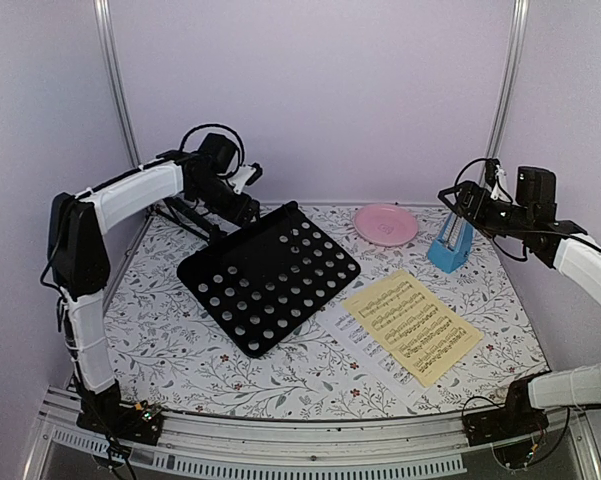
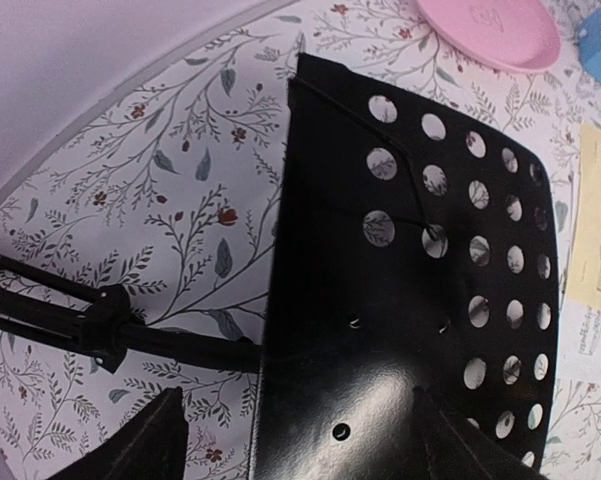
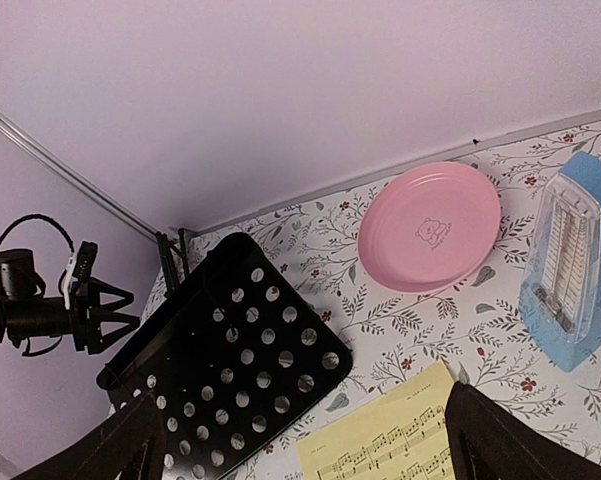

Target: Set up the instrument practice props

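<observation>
The black perforated music stand (image 1: 270,275) lies flat on the table, its folded tripod legs (image 1: 185,215) pointing to the back left. My left gripper (image 1: 248,212) hovers at the stand's back-left edge. In the left wrist view its fingers (image 2: 140,445) stand apart, astride that edge of the stand (image 2: 380,300), gripping nothing. The pale-yellow sheet (image 1: 412,325) lies flat to the right, over a white sheet (image 1: 348,330). The blue metronome (image 1: 448,245) stands upright at the back right. My right gripper (image 1: 462,205) hangs open in the air just above it.
A pink round plate (image 1: 386,224) sits at the back, between stand and metronome. Lilac walls close off the back and both sides. The floral tablecloth (image 1: 180,340) shows bare at the front left.
</observation>
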`<state>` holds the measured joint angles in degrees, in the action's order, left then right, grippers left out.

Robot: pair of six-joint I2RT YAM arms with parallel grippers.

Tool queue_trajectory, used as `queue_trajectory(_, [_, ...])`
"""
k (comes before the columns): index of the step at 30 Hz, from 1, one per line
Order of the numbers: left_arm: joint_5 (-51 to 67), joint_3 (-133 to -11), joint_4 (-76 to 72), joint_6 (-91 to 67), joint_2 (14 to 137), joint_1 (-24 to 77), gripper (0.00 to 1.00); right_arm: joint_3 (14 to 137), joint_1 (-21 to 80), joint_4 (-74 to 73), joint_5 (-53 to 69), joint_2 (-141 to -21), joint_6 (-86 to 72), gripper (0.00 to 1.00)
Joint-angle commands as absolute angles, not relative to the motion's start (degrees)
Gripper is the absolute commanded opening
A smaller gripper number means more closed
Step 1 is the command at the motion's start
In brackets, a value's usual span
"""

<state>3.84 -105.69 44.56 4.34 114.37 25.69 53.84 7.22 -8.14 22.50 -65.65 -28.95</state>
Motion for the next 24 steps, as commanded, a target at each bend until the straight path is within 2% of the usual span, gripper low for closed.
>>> queue_trajectory(1, [-0.7, -109.0, 48.7, 6.0, 118.8, 27.3, 0.75, 54.5, 7.0, -9.2, 24.1, -66.7, -29.2, 0.99])
queue_trajectory(10, [-5.8, -112.9, 49.2, 5.7, 124.8, 27.9, 0.64, 53.7, 7.1, -9.3, 24.6, -65.5, -30.3, 0.99])
queue_trajectory(18, [-6.4, -112.5, 48.8, 6.5, 126.5, 27.8, 0.37, 52.4, 7.1, -9.1, 23.9, -64.1, -31.3, 0.99])
queue_trajectory(24, [-7.1, -112.0, 48.6, 6.3, 127.0, 27.8, 0.23, 52.0, 7.0, -8.9, 23.4, -63.6, -31.4, 0.99])
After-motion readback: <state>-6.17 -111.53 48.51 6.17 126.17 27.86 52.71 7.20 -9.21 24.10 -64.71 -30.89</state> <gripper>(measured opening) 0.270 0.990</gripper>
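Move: The music stand's left edge, beside where its folded legs join, lies about 9 cm below the left hand, some 2 cm ahead and 1 cm to its left. The folded legs' middle is roughly 12 cm left, 5 cm ahead and 13 cm below; the pink plate is some 38 cm right, 9 cm ahead and 17 cm below. From the right hand that edge lies about 52 cm left, 11 cm ahead and 19 cm below. The left hand sinks about 7 cm onto the music stand's edge, rolling slightly, fingers closing around that edge. ##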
